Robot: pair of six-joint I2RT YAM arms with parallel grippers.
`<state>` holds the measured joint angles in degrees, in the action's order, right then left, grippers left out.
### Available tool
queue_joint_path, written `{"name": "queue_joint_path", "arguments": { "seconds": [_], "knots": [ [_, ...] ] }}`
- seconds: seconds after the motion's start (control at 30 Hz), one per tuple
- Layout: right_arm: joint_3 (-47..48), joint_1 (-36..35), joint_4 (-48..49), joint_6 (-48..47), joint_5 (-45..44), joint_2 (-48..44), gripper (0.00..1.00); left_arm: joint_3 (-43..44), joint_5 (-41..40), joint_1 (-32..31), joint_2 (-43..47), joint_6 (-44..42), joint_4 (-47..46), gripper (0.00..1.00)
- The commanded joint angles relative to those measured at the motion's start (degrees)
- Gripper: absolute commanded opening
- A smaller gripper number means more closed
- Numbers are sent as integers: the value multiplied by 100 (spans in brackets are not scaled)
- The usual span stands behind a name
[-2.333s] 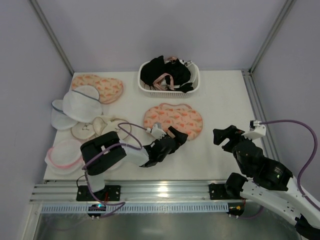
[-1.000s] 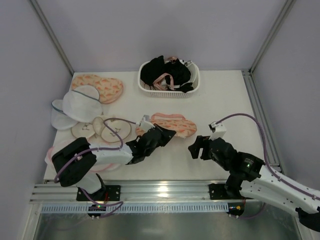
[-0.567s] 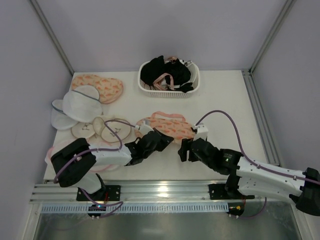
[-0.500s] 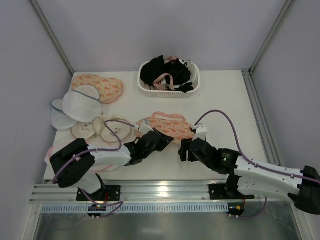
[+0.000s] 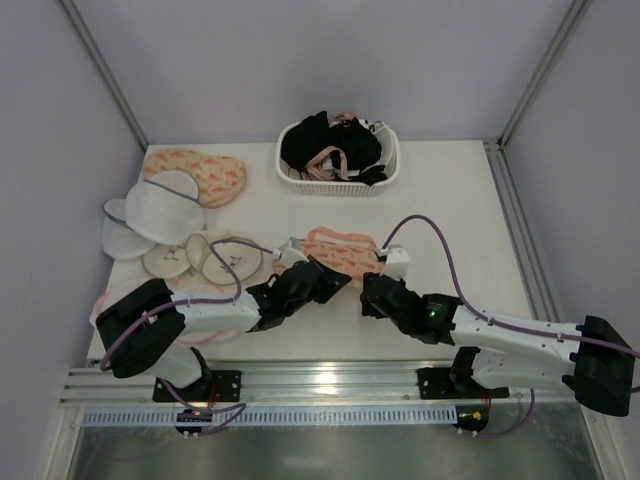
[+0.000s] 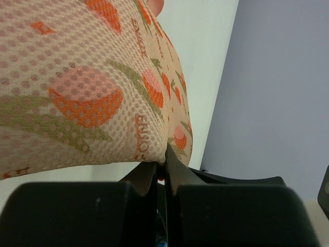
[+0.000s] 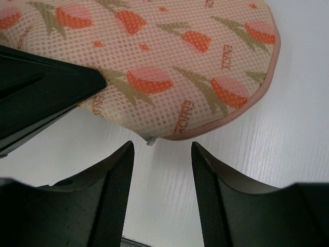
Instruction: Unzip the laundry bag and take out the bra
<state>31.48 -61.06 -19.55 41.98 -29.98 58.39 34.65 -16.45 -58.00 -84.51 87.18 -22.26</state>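
The peach laundry bag (image 5: 340, 248) with orange-pink print lies mid-table, its near edge lifted. My left gripper (image 5: 333, 279) is shut on that near edge; in the left wrist view the printed mesh of the bag (image 6: 77, 87) is pinched between the two dark fingers of the left gripper (image 6: 161, 162). My right gripper (image 5: 371, 287) sits just right of it, open. In the right wrist view the right gripper (image 7: 162, 147) faces the bag's pink zip rim (image 7: 226, 121), with a small white zip tab (image 7: 150, 140) just ahead of the gap between its fingers and untouched. The bra is hidden.
A white basket (image 5: 385, 172) of black garments stands at the back. A second peach bag (image 5: 195, 172), white mesh bags (image 5: 160, 210) and cream round bags (image 5: 215, 260) are piled at the left. A metal rail (image 5: 320, 380) runs along the near edge.
The right arm has swung left up to the bag's near edge, and its jaws have narrowed. The left gripper has shut on the bag, which has been pulled closer and lifted.
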Motion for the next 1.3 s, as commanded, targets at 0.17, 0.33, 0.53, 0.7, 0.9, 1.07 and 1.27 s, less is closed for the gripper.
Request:
{"name": "queue_joint_path", "arguments": {
  "seconds": [0.17, 0.33, 0.53, 0.7, 0.9, 1.07, 1.27],
  "knots": [
    [402, -38, 171, 285, -948, 392, 40, -11, 151, -107, 84, 115, -340, 0],
    [341, -38, 40, 416, -1124, 270, 24, -38, 247, -124, 66, 124, -358, 0],
    [306, -38, -637, 513, -1309, -134, 4, -55, 396, -124, 31, 54, -393, 0],
    [244, -29, -1339, 627, -1458, -609, 4, -134, 467, -124, 66, -34, -376, 0],
    [393, -38, -2113, 777, -1502, -952, 4, -249, 528, -115, 137, -271, -182, 0],
    [639, -29, -2668, 944, -1608, -882, 4, -231, 889, -27, 119, -789, 106, 0],
    [921, -38, -2800, 760, -1214, -742, 4, -117, 1081, 306, 277, -2379, 390, 0]
  ]
}}
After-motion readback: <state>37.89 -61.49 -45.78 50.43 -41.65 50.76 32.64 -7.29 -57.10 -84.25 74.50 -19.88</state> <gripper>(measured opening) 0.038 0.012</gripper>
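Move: Just off the right hand's fingertips, the laundry bag's small zip pull lies about 2 cm ahead, 1 cm to the left and 1 cm lower. The bag's middle is some 10 cm ahead of that hand, 7 cm left and 5 cm down. The white basket stands roughly 36 cm ahead and 7 cm left, a few centimetres lower. From the left hand, already pinching the bag's near edge, the pull is about 3 cm back, 4 cm right and 3 cm down. Easing forward 1.5 cm to the zip pull, the right hand shuts its half-open fingers there, then draws away to the right about 7 cm, rising some 3 cm and coming back a little. The left hand keeps its pinch on the bag, drifts back and slightly right, then sinks, some 3 cm each back and down, turning roughly 15 degrees clockwise. ##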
